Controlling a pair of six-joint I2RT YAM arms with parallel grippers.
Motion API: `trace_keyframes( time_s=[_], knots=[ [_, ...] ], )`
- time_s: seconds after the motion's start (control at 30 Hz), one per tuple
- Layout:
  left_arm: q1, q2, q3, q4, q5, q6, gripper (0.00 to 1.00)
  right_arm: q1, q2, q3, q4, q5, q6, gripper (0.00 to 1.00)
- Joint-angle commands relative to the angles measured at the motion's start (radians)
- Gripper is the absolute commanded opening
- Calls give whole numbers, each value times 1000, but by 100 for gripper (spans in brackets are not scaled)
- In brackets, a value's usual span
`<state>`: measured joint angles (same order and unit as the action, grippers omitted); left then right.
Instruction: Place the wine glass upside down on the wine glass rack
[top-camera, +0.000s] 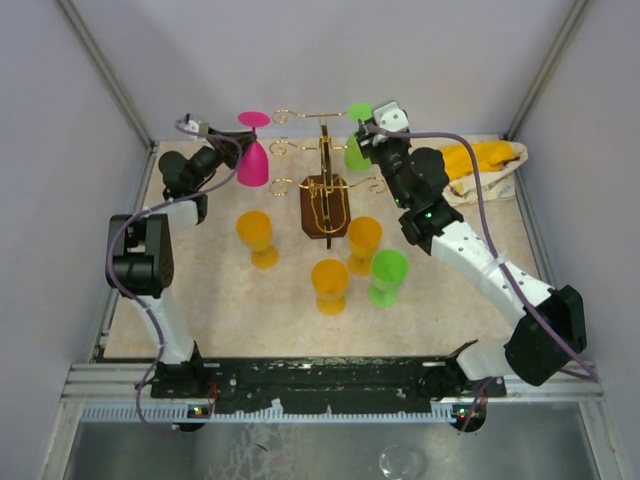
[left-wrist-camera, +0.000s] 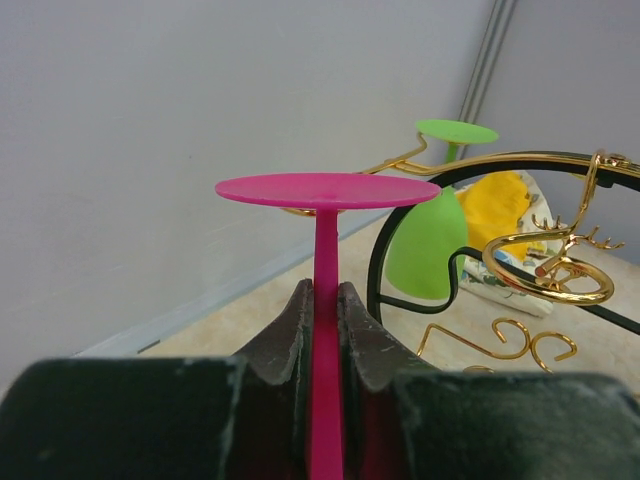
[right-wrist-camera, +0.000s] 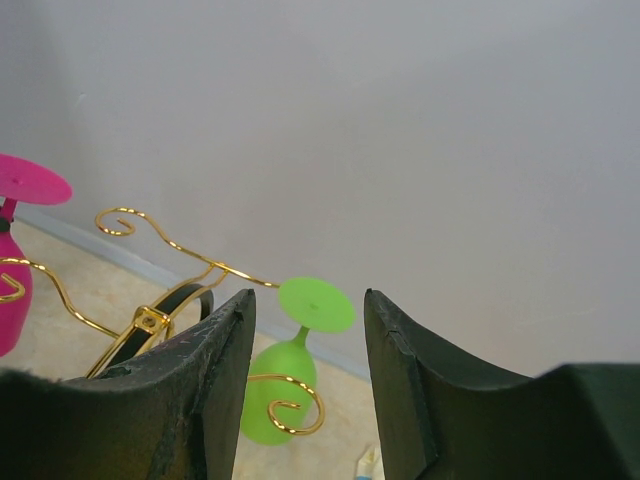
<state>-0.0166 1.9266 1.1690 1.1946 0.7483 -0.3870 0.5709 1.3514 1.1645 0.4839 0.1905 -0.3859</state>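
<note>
The gold wire wine glass rack (top-camera: 325, 160) stands on its dark wooden base (top-camera: 325, 208) mid-table. My left gripper (top-camera: 233, 150) is shut on the stem of a pink wine glass (top-camera: 252, 160), held upside down just left of the rack's left arms; in the left wrist view the stem (left-wrist-camera: 326, 300) sits between the fingers, foot on top. A green wine glass (top-camera: 358, 140) hangs upside down on a far right arm, also in the right wrist view (right-wrist-camera: 290, 375). My right gripper (top-camera: 372, 135) is open and empty just beside it.
Three orange glasses (top-camera: 256, 236), (top-camera: 330, 284), (top-camera: 363, 243) and a green glass (top-camera: 387, 276) stand upright in front of the rack. A yellow and white cloth bag (top-camera: 480, 168) lies at the far right. Grey walls enclose the table.
</note>
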Motion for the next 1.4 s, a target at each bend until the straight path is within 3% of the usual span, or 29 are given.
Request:
trace_keyframes(
  time_s=[0.0,0.73,1.37],
  knots=[
    [-30,41,40,72,43,23,0,-8,-23,24,27,16,-18,48],
    [-133,256,281,49,0,48,0,-11,6,64,-3,26,-54,49],
    [-148,351,331,109,-141,61,0,-22,18,69,-7,26,-56,49]
  ],
)
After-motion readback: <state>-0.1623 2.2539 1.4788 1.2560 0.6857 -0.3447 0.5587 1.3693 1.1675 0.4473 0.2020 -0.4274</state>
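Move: The pink wine glass already hangs upside down by its stem from the left hand's closed fingers. The rack's far left curl, where it is headed, lies about 6 cm ahead of that hand, 7 cm to its right and roughly level. The middle left curl is some 2 cm back and 7 cm right; the hung green glass is about 6 cm ahead, 27 cm right and a little lower. From the right hand the far left curl is roughly 14 cm ahead, 20 cm left and 12 cm below. The pink glass, stem still pinched and foot uppermost, is carried to the right by the left hand, some 8 cm in all, while sinking a little and easing forward about 5 cm onto the far left curl. The sideways travel comes first; then the hand creeps forward and slightly down, feeding the stem into the curl, wrist almost unturned and fingers staying shut. ##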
